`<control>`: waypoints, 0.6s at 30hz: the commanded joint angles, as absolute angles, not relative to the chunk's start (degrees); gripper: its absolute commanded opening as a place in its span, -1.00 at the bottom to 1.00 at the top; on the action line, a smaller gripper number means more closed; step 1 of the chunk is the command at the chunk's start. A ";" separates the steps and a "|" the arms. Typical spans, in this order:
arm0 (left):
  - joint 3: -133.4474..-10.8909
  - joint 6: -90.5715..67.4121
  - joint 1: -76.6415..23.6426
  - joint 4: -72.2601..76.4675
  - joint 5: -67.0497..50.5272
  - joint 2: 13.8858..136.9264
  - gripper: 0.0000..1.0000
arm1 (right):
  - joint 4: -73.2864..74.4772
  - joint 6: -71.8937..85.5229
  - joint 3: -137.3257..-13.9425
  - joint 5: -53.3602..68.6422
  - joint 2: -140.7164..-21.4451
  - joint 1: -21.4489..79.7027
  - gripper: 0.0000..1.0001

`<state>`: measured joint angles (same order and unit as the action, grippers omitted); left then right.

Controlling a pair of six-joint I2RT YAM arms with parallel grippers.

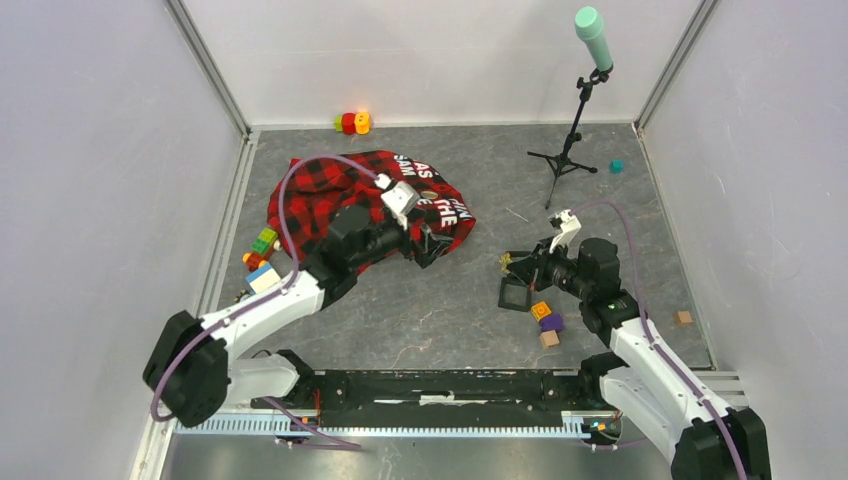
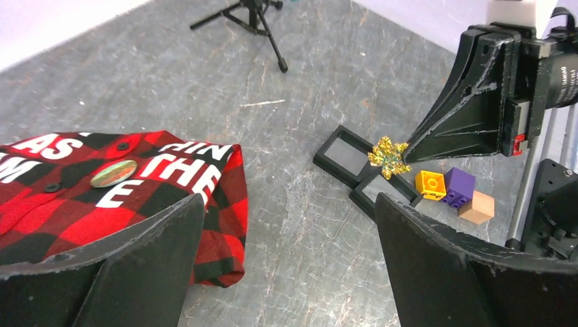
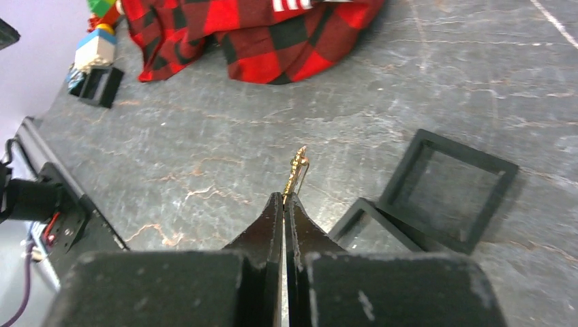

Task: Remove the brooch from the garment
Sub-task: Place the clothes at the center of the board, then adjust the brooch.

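Note:
The garment (image 1: 330,195), a red-and-black check shirt with white letters, lies crumpled at the back left of the floor; it also shows in the left wrist view (image 2: 170,170) and the right wrist view (image 3: 259,34). My left gripper (image 1: 430,245) hangs open just off the shirt's right edge, and there is nothing between its fingers (image 2: 287,201). My right gripper (image 1: 515,263) is shut on the brooch (image 2: 389,157), a gold glittery snowflake held edge-on at the fingertips (image 3: 297,167). The brooch is well clear of the shirt, above two black frames. A round badge (image 2: 114,172) is pinned on the shirt's lettering.
Two black square frames (image 1: 515,293) lie under my right gripper, with orange, purple and tan blocks (image 1: 547,318) beside them. A microphone stand (image 1: 575,110) is at the back right. Toy blocks (image 1: 262,255) sit left of the shirt and more (image 1: 352,122) by the back wall.

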<state>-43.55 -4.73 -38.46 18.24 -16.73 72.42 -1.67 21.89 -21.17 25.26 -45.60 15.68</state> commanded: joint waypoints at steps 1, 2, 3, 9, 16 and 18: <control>-33.10 -2.11 -37.81 35.69 -16.30 66.31 1.00 | -8.68 24.42 -19.43 33.33 -44.53 15.56 -1.00; -30.33 -2.82 -37.84 41.27 -14.89 65.27 1.00 | -8.53 24.81 -19.42 33.25 -44.30 15.56 -1.00; -26.98 -4.97 -37.79 46.33 -12.95 64.15 1.00 | -8.22 24.96 -19.38 32.95 -44.15 15.58 -1.00; -28.39 -17.32 -38.28 49.70 -15.02 64.42 1.00 | -3.81 25.08 -21.73 30.29 -42.38 15.50 -1.00; -27.89 -9.74 -45.10 50.70 -19.14 66.32 1.00 | -4.81 34.01 -24.77 31.90 -42.73 15.75 -1.00; -26.07 -5.26 -48.33 54.08 -19.24 69.03 1.00 | -6.94 36.62 -25.21 32.42 -42.96 15.90 -1.00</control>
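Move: The garment lies bunched on the board, its middle about 12 cm ahead of the empty left hand, 14 cm to its left and some 21 cm below. The brooch, in the right fingertips, is roughly 13 cm right of the left hand, 3 cm back and 9 cm lower. From the right hand the garment is about 16 cm ahead and 30 cm left; two black trays lie 13 cm below it, one 3 cm ahead and 3 cm right, the other 4 cm back and 2 cm right. The right fingertips keep their pinch on the brooch, easing back and left, then rising nearly 3 cm. Clear of the garment, the open left hand first slips back and about 4 cm left with a small dip, then swings right and climbs, drawing back from the garment about 5 cm in all while its fingers tilt up some 20 degrees. ##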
